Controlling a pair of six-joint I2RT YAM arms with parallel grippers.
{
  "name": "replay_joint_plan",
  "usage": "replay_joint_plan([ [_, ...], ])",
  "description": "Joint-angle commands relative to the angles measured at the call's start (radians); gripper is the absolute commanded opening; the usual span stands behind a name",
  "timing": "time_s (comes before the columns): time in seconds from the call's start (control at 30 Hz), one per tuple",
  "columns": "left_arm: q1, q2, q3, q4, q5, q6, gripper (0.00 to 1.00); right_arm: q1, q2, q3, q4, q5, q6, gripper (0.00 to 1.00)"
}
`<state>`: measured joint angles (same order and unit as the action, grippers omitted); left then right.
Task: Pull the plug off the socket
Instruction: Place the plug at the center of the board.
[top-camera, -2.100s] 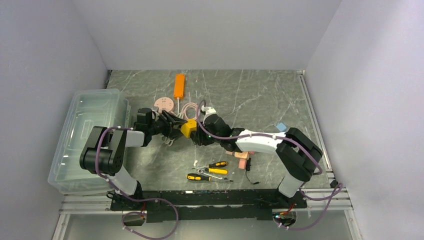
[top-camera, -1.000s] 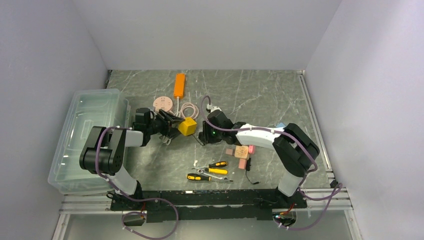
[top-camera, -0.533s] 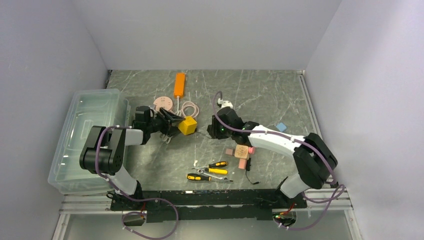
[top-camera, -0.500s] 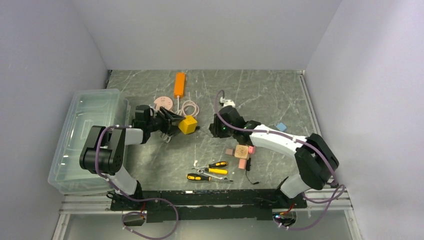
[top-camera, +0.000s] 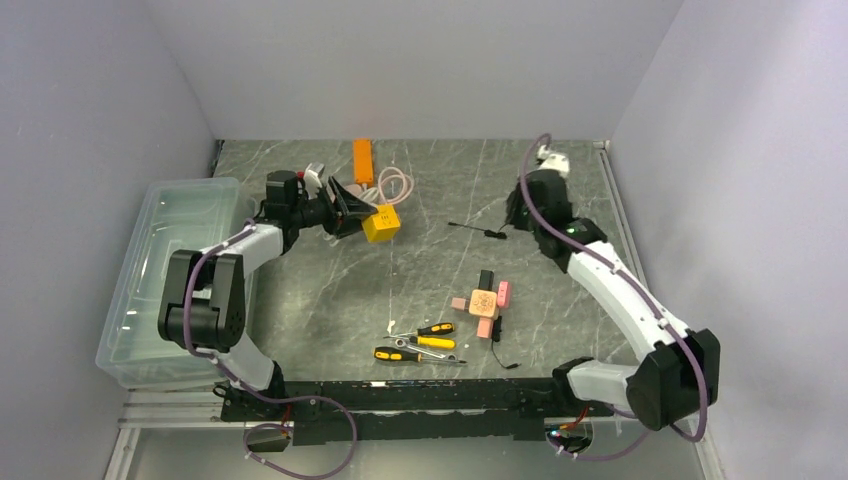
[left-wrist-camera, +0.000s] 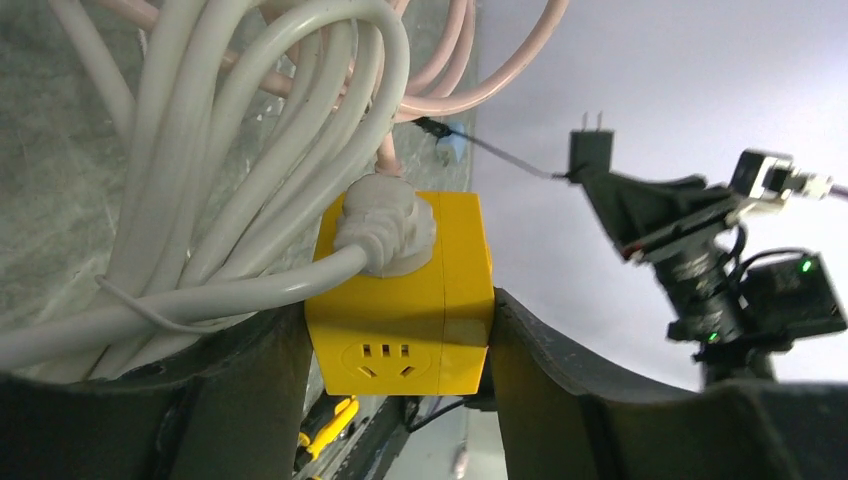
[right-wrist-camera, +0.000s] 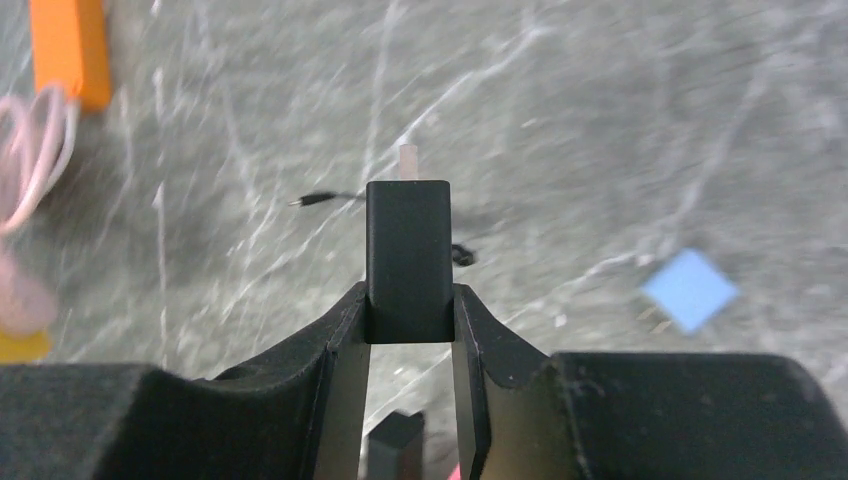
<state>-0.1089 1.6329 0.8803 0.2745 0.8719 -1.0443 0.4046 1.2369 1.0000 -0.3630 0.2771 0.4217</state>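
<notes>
The socket (top-camera: 382, 224) is a yellow cube, and my left gripper (top-camera: 372, 222) is shut on it at the back left of the table. In the left wrist view the socket (left-wrist-camera: 400, 300) sits clamped between both fingers, with a white plug (left-wrist-camera: 385, 225) and thick white cords still in its upper face. The black plug (right-wrist-camera: 408, 255) is free of the socket, and my right gripper (right-wrist-camera: 408, 320) is shut on it. That right gripper (top-camera: 512, 215) hangs at the back right, well apart from the cube, and the plug's thin black cable (top-camera: 475, 230) trails left.
A clear plastic bin (top-camera: 165, 270) fills the left side. An orange power strip (top-camera: 362, 160) and a pink cable coil (top-camera: 395, 185) lie at the back. A peach-coloured socket cube with plugs around it and yellow-handled screwdrivers (top-camera: 420, 340) lie in front. A blue square (right-wrist-camera: 690, 290) lies under the right arm.
The right gripper drew the black plug out of the yellow socket and carried it far back and right. The left gripper moved the socket toward the back.
</notes>
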Motion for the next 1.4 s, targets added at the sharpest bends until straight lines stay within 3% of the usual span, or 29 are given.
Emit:
replay_joint_plan([
  [0.0, -0.011, -0.123, 0.113, -0.081, 0.131, 0.214, 0.0, -0.151, -0.06, 0.069, -0.062, 0.019, -0.06, 0.0],
  [0.37, -0.012, -0.184, 0.128, -0.331, 0.229, 0.455, 0.0, -0.421, -0.036, 0.025, -0.079, -0.074, -0.078, 0.0],
  [0.6, -0.015, -0.222, 0.144, -0.513, 0.139, 0.606, 0.0, -0.435, 0.145, 0.01, -0.055, -0.153, -0.06, 0.01],
  [0.83, -0.018, -0.217, 0.129, -0.534, 0.118, 0.615, 0.0, -0.435, 0.29, 0.027, -0.048, -0.163, -0.047, 0.12],
  [0.9, -0.021, -0.213, 0.133, -0.539, 0.124, 0.621, 0.0, -0.435, 0.321, 0.032, -0.047, -0.158, -0.049, 0.2],
  [1.1, -0.04, -0.213, 0.148, -0.571, 0.121, 0.664, 0.0, -0.436, 0.356, 0.042, -0.055, -0.135, -0.048, 0.64],
  [1.23, -0.064, -0.22, 0.158, -0.585, 0.124, 0.697, 0.0, -0.437, 0.309, 0.033, -0.048, -0.147, -0.049, 0.78],
  [1.37, -0.08, -0.23, 0.141, -0.523, 0.186, 0.678, 0.0, -0.434, 0.196, -0.002, -0.021, -0.193, -0.061, 0.85],
])
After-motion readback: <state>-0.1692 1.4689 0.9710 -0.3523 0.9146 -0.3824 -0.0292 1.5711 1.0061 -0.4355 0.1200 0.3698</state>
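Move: Holding the black plug, the right hand heads for the bare table just beside the blue plug, a spot roughly 1 cm ahead, 13 cm right and 15 cm down; the blue plug lies about 4 cm right of that spot. The black cord bundle lies some 5 cm ahead of the hand, 1 cm right and 17 cm below; the adapter cluster is 11 cm back, 2 cm left. From the left hand, the blue plug is about 43 cm right, 1 cm back and 12 cm below. Still pinching the black plug, the right hand swings about 13 cm right, rising slightly first, then sinks some 16 cm while tipping down and turning clockwise. Beside the blue plug its fingers open wide, let go and lift about a centimetre. The left hand keeps its grip on the yellow socket and draws it back about 8 cm, briefly rising and settling again as it turns clockwise. ##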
